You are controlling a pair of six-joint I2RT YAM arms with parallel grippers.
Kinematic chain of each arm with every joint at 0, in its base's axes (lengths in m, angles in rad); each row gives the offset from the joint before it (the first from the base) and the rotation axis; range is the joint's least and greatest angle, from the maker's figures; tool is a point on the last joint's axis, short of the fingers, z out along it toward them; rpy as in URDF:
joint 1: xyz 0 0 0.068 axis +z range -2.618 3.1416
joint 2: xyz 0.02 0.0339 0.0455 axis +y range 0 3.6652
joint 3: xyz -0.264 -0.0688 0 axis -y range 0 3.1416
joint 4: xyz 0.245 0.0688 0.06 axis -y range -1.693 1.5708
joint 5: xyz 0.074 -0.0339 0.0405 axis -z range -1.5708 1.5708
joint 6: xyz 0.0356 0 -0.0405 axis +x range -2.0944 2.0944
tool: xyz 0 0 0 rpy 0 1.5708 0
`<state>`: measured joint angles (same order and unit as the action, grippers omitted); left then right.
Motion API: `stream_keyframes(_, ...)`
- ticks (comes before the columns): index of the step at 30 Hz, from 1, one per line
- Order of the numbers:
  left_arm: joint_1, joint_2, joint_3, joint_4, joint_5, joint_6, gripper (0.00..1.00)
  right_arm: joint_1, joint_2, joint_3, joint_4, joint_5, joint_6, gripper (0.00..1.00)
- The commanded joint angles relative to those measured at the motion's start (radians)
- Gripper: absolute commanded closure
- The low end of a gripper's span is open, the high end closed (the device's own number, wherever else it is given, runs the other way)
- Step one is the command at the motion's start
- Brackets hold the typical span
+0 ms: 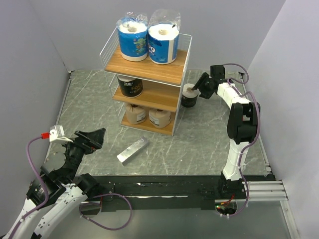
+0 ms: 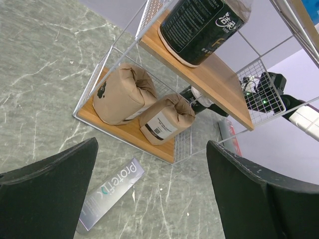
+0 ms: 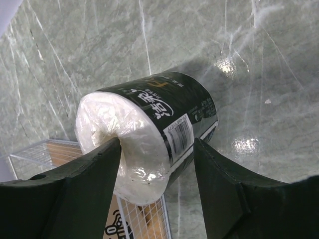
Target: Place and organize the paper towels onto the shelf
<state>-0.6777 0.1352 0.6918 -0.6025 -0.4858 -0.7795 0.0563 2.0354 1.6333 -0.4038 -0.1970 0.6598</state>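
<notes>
The shelf (image 1: 164,71) holds two blue paper towels (image 1: 132,39) (image 1: 163,43) on top, a black one (image 1: 130,86) on the middle board and two brown ones (image 1: 135,113) (image 1: 160,118) at the bottom. Another black roll (image 1: 190,95) stands on the table to the right of the shelf. My right gripper (image 3: 157,147) is open around this roll (image 3: 164,114). One finger (image 3: 79,184) presses into its white top, the other (image 3: 224,184) stands beside its wall with a gap. My left gripper (image 2: 152,149) hangs open and empty over the table, in front of the shelf.
A flat silver bar (image 1: 132,150) lies on the table in front of the shelf, to the right of my left gripper (image 1: 94,139). A slim red box (image 2: 230,137) shows behind the shelf's mesh corner. Grey walls close in the table on the left, back and right.
</notes>
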Motion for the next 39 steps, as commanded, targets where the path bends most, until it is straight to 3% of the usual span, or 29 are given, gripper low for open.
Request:
stream_keyframes(1, -0.005, 0.014, 0.003, 0.038, 0.012, 0.011, 0.04, 0.002, 0.019, 0.002, 0.025, 0.010, -0.009, 0.33)
stream_keyframes(9, -0.003, 0.012, 0.003, 0.037, 0.010, 0.011, 0.04, 0.010, 0.031, -0.009, 0.022, 0.021, -0.014, 0.37)
stream_keyframes(16, -0.005, 0.012, 0.005, 0.037, 0.012, 0.014, 0.03, 0.011, -0.023, -0.036, 0.017, 0.051, -0.045, 0.56)
stream_keyframes(23, -0.005, 0.010, 0.005, 0.037, 0.013, 0.016, 0.03, 0.011, -0.165, -0.136, -0.047, 0.129, -0.130, 0.62)
stream_keyframes(28, -0.003, 0.007, 0.005, 0.040, 0.016, 0.014, 0.04, 0.011, -0.371, -0.321, -0.061, 0.157, -0.195, 0.63)
stream_keyframes(33, -0.005, 0.018, 0.003, 0.043, 0.024, 0.017, 0.04, 0.042, -0.654, -0.622, -0.046, 0.130, -0.215, 0.63)
stream_keyframes(39, -0.008, 0.055, 0.003, 0.052, 0.055, 0.026, 0.04, 0.167, -0.995, -0.851, -0.122, 0.137, -0.172, 0.63)
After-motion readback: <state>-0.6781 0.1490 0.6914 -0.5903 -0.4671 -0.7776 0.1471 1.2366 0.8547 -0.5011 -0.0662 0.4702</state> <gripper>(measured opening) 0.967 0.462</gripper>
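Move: The black-wrapped paper towel roll stands upright about 4 cm to the right hand's left and roughly 1 cm ahead, its middle some 5 cm below. From that hand the shelf's near right bottom corner is about 20 cm back and 16 cm left; the right brown roll on the bottom shelf sits 14 cm back, 21 cm left. The red box lies 8 cm back, 23 cm right. From the left hand, the black roll is roughly 36 cm ahead, 49 cm right and well below. The black roll's wall is what the right hand takes: the hand sinks about 1 cm and its fingers close from around two-thirds to under half open, pinching the wall with one finger in the core and the other outside. It then draws back about 22 cm, gathering speed and staying nearly level, along the shelf's right side, while rolling some 15 degrees with its left side dipping. ##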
